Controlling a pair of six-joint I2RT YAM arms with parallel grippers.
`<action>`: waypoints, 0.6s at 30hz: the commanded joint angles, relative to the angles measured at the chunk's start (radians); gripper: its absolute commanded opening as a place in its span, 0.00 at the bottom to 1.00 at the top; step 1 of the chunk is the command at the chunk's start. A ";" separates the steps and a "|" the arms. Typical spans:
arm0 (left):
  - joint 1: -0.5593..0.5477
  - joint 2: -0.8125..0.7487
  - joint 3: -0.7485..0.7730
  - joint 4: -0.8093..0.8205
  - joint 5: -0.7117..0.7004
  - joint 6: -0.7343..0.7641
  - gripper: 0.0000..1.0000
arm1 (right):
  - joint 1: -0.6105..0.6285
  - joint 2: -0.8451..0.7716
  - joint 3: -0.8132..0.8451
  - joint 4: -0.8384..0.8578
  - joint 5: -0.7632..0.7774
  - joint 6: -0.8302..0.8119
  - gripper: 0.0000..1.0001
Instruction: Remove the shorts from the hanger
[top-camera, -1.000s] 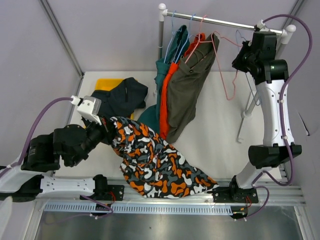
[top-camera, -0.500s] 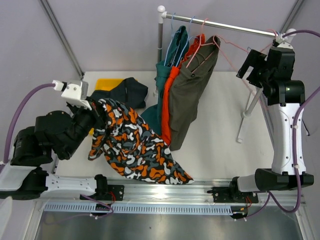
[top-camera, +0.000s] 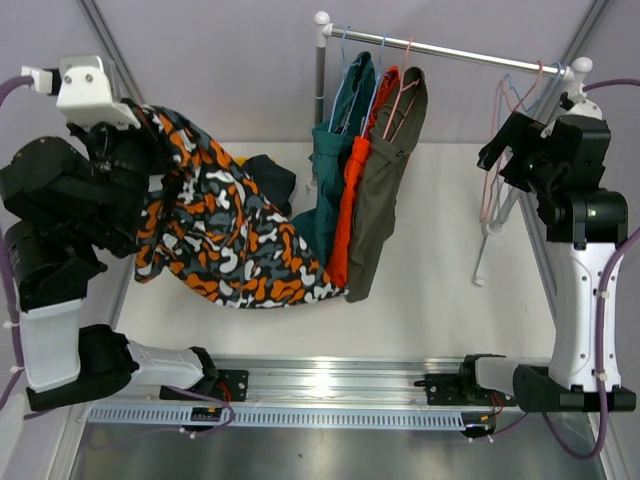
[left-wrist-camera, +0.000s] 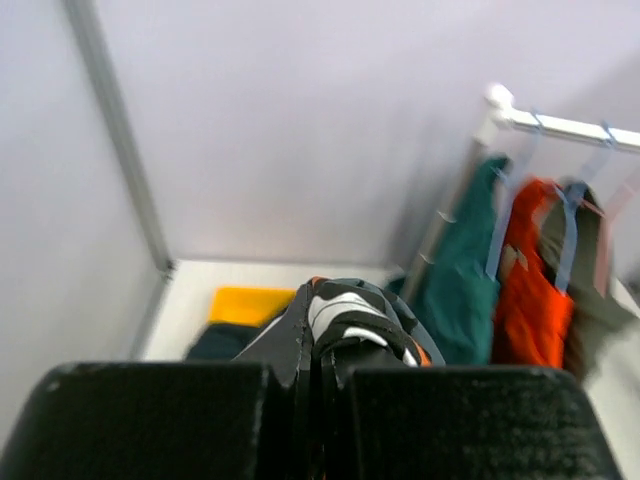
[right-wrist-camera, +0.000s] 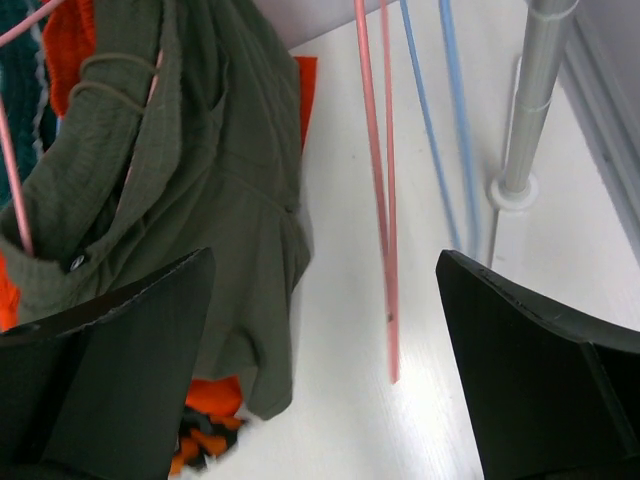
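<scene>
My left gripper (top-camera: 150, 118) is raised high at the back left, shut on the camouflage shorts (top-camera: 225, 240), which hang in the air above the table. In the left wrist view the camouflage fabric (left-wrist-camera: 350, 315) is pinched between the jaws of the left gripper (left-wrist-camera: 325, 365). Teal shorts (top-camera: 338, 170), orange shorts (top-camera: 356, 195) and olive shorts (top-camera: 388, 185) hang on hangers from the rail (top-camera: 450, 46). Navy shorts (top-camera: 272, 170) lie on the table behind the camouflage pair. My right gripper (top-camera: 498, 150) (right-wrist-camera: 325, 340) is open and holds nothing, beside an empty pink hanger (right-wrist-camera: 383, 200).
Empty pink and blue hangers (top-camera: 520, 88) hang at the rail's right end, the blue hanger (right-wrist-camera: 440, 120) next to the rack post (right-wrist-camera: 535, 100). A yellow item (left-wrist-camera: 250, 303) lies at the back left of the white table (top-camera: 440, 250). Grey walls close in the back.
My left arm has swung up and back left, lifting the camouflage shorts off the table front. The right gripper has opened, let go of the pink hanger and moved right.
</scene>
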 joint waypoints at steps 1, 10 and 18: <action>0.084 0.084 0.065 0.176 -0.028 0.255 0.00 | -0.004 -0.090 -0.063 0.020 -0.052 0.024 0.99; 0.351 0.293 0.137 0.726 -0.211 0.670 0.00 | -0.004 -0.258 -0.266 0.062 -0.179 0.062 0.99; 0.598 0.509 0.249 0.705 -0.171 0.518 0.00 | -0.001 -0.376 -0.499 0.215 -0.381 0.107 0.99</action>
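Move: The yellow bin lies some 25 cm ahead of the left hand, about 8 cm to its left and well below, roughly 57 cm. The dark shorts lie in it; the teal shorts hang about 30 cm ahead of this hand and 21 cm to its right. The olive shorts are about 15 cm ahead of the right hand, 18 cm left and 12 cm lower. The empty hangers hang 18 cm ahead and 3 cm right of the right hand. Forward and to the left, still high above the table, the left hand swings the pinched camouflage shorts about 17 cm out towards the bin, turning some 45 degrees counter-clockwise and keeping its grip. The right hand, open throughout, backs off about 6 cm from the empty hangers, then drifts left and sinks some 6 cm beside the olive shorts. ##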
